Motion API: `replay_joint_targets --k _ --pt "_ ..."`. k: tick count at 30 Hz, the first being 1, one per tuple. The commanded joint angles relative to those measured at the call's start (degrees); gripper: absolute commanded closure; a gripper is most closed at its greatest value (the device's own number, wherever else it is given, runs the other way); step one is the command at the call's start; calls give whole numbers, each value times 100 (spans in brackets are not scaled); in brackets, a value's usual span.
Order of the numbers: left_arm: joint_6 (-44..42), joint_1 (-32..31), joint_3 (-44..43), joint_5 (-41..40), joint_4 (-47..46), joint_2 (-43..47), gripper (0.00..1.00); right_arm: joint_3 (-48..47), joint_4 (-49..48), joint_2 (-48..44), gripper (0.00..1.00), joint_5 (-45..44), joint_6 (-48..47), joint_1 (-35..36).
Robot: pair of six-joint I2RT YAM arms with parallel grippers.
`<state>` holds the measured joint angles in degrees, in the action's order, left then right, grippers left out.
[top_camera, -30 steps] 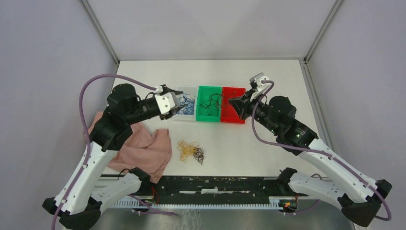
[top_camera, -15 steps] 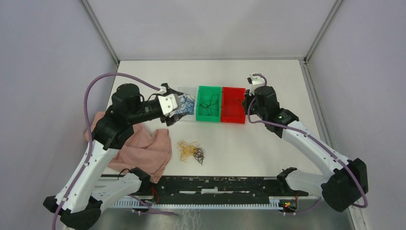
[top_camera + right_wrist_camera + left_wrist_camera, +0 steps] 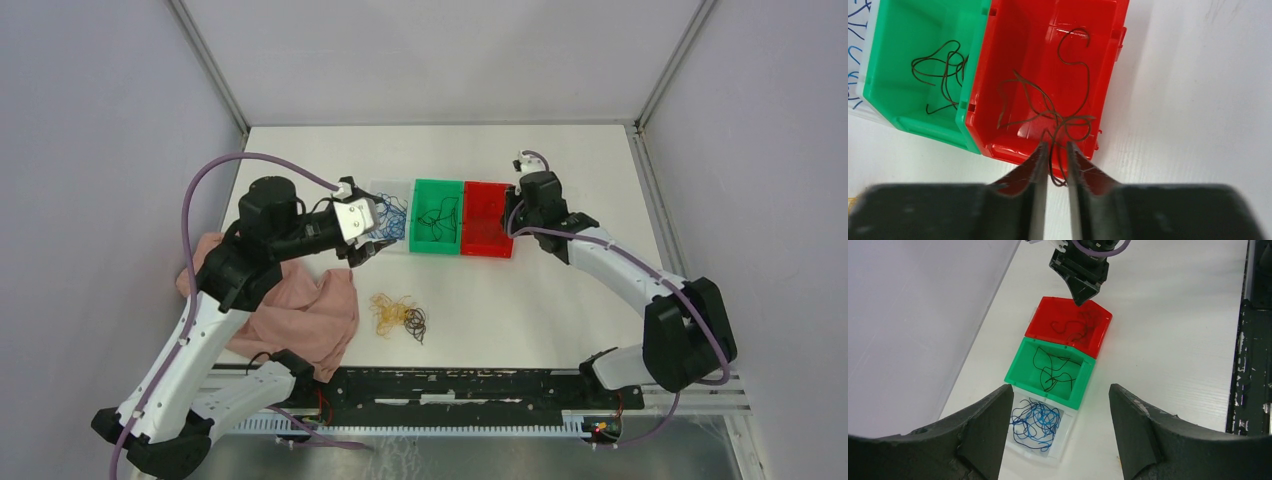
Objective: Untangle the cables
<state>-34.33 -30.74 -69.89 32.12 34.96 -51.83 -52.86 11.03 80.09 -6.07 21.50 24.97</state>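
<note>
A tangle of yellow-orange and dark brown cables (image 3: pixel 398 315) lies on the table in front of three bins. Blue cables (image 3: pixel 1035 420) lie in the clear bin (image 3: pixel 392 245), dark ones (image 3: pixel 1053 370) in the green bin (image 3: pixel 437 245), and brown ones (image 3: pixel 1048 107) in the red bin (image 3: pixel 1013 60). My left gripper (image 3: pixel 1061 390) is wide open and empty, hovering at the clear bin's near-left corner (image 3: pixel 372 232). My right gripper (image 3: pixel 1056 145) sits over the red bin's right end (image 3: pixel 513 215). Its jaws are slightly parted, and a loose brown cable loop (image 3: pixel 1058 172) hangs in the gap.
A crumpled pink cloth (image 3: pixel 300 310) lies at the near left, under the left arm. A black rail (image 3: pixel 450 385) runs along the table's near edge. Grey walls close in the back and both sides.
My right arm has swung down, bringing its gripper over the red bin, and its jaws went from shut to slightly parted. My left jaws opened wider and came down a little toward the clear bin.
</note>
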Motion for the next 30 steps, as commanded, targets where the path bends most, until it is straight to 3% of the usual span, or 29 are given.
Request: replay_joint_targets --k 1,4,9,16,23,30 --pt "-101 -4 -29 115 -31 86 22 -364 -385 -4 59 88 98 -7" --pt "-109 -2 4 124 -12 94 22 -309 -397 -145 50 45 25 -6" --pt "-109 -7 40 152 0 78 22 -56 -546 -611 49 327 14 65" --pt "-46 -2 386 43 280 87 23 771 -1117 -1212 40 1051 -202 1717" --pt "-35 -3 334 39 257 23 24 1098 -1438 -330 37 1548 -149 3345" --pt "-82 -9 194 31 396 9 25 1103 -1895 585 41 1526 -221 3801"
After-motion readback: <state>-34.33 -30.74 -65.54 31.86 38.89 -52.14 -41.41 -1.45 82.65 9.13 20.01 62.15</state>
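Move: The brown tangle lies some 20 cm back and 21 cm to the left of the right hand, roughly 12 cm below it. The yellow cable lies another 5 cm to the left of that tangle and about level with it; the red box, where the end of a dark cable hangs from the right fingertips, is centred about 6 cm to the hand's left and 10 cm lower. From the left hand, the brown tangle is about 7 cm back, 3 cm to the right and 34 cm down. The right fingers open to let go of the dark cable over the red box, rise about 5 cm, then the hand sweeps some 22 cm back and 19 cm left, sinking about 11 cm from its peak and turning some 50 degrees counter-clockwise. It arrives open just above and short of the brown tangle, not touching it. The left hand, open and empty, sinks about 5 cm. ##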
